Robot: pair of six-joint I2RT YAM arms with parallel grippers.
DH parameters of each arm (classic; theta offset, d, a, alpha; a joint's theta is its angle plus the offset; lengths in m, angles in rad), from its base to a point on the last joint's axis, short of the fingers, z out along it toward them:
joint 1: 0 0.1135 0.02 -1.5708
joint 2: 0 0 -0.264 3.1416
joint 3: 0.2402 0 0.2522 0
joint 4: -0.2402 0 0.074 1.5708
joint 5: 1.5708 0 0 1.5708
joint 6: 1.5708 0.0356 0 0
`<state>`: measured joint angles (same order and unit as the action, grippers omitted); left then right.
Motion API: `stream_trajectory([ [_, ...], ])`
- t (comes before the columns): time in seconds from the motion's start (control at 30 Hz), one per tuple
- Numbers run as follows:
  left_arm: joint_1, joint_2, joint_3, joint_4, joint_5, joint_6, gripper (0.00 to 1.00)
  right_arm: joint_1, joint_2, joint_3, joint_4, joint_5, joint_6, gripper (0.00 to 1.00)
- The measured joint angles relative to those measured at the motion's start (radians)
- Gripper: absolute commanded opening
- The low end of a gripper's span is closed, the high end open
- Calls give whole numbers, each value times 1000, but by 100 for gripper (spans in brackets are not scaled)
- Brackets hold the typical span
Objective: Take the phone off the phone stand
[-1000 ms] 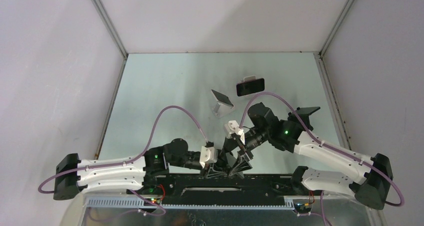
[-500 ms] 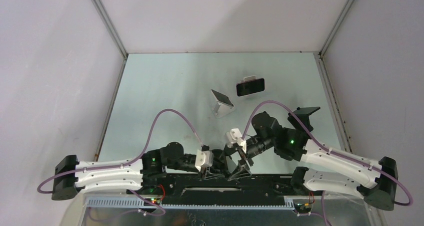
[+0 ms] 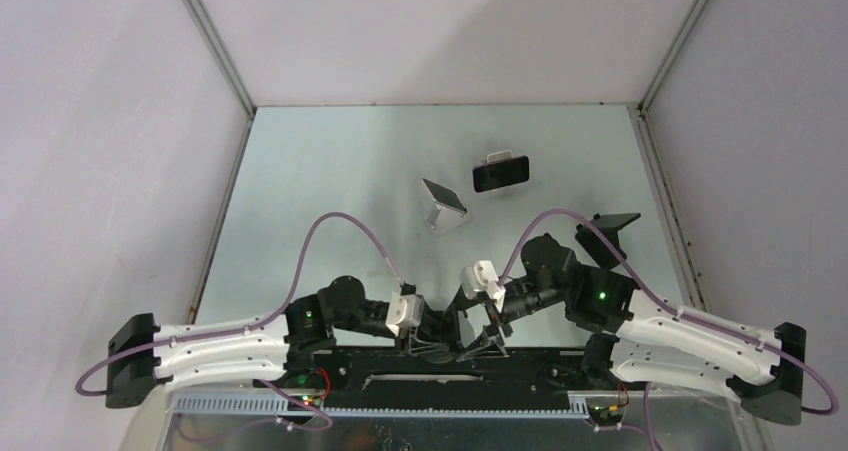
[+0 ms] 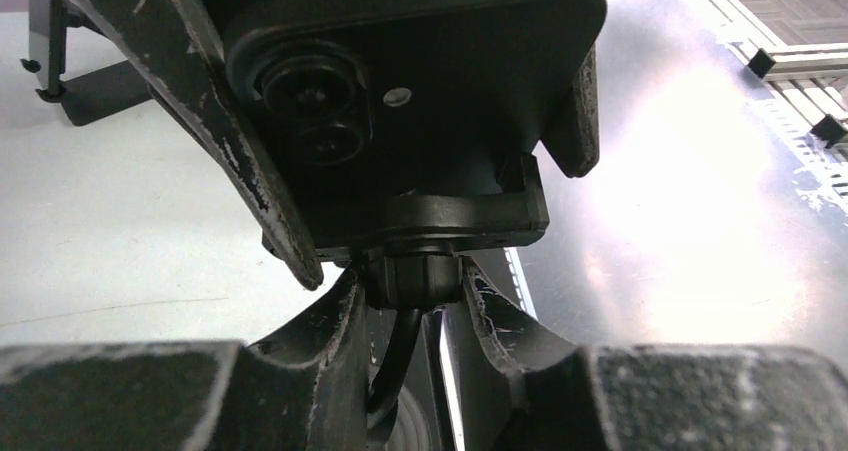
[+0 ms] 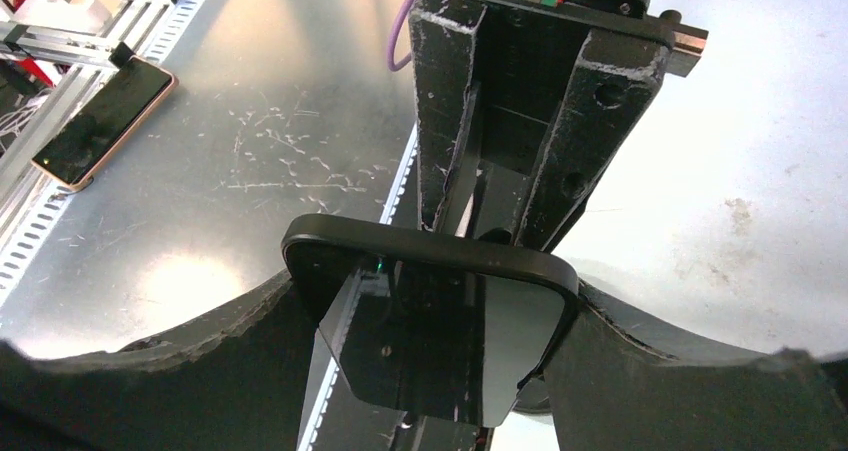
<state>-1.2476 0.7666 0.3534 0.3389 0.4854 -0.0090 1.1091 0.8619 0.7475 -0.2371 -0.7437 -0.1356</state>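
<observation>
The black phone [image 4: 450, 61] shows its back and two camera lenses in the left wrist view, seated in the black phone stand [image 4: 440, 216]. My left gripper [image 4: 410, 279] is shut on the stand's round neck just below the clamp. In the right wrist view the phone's glossy screen [image 5: 440, 341] spans the gap of my right gripper [image 5: 435, 291], whose fingers press on both side edges. From above, both grippers [image 3: 432, 336] [image 3: 482, 333] meet near the table's near edge, and the phone is mostly hidden between them.
A white stand [image 3: 443, 203] with a tilted device and a black phone on a white stand [image 3: 500, 173] sit mid-table. A black empty stand [image 3: 607, 233] is at the right. A rose-gold cased phone [image 5: 105, 121] lies by the slotted rail.
Both arms have risen slightly, carrying the phone and stand with them. The right arm's elbow has swung out to the right. The grips look unchanged.
</observation>
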Motion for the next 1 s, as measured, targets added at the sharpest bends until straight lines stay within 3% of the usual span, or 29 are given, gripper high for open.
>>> stream_trajectory([
  [0.57, 59, 5, -5, 3, 29, -52, 0, -9, -114, -9, -14, 119, 71, 0],
  [0.8, 105, -73, -5, -88, -76, -80, 0, -15, -158, -9, -16, 475, 190, 0],
  [1.0, 165, -197, 9, -270, -270, -99, 0, -123, -101, -9, -78, 803, 447, 0],
])
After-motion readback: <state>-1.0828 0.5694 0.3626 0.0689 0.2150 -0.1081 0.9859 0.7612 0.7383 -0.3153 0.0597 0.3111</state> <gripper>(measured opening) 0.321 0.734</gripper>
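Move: The right hand already grips the phone by its long edges, and the stand's cradle lies about 5 cm to its left, roughly level fore and aft and some 4 cm lower. From that hand, the silver stand is about 32 cm ahead and 5 cm left, and the black stand about 25 cm ahead and 32 cm right, both about 13 cm lower. The left hand already pinches the neck under the cradle; from it the phone is about 5 cm right, level fore and aft, and 5 cm higher. The right hand keeps its grip on the phone and eases it up about 2 cm and slightly right to free it from the cradle, hangs there briefly, then swings quickly forward, about 14 cm in all, out over the open table towards the silver stand, drifting right, sinking back at the end and turning clockwise nearly 60 degrees. The left hand holds the neck almost still meanwhile, then carries the stand forward and to its left, about 9 cm altogether, turning some 25 degrees counter-clockwise, away from the phone. ##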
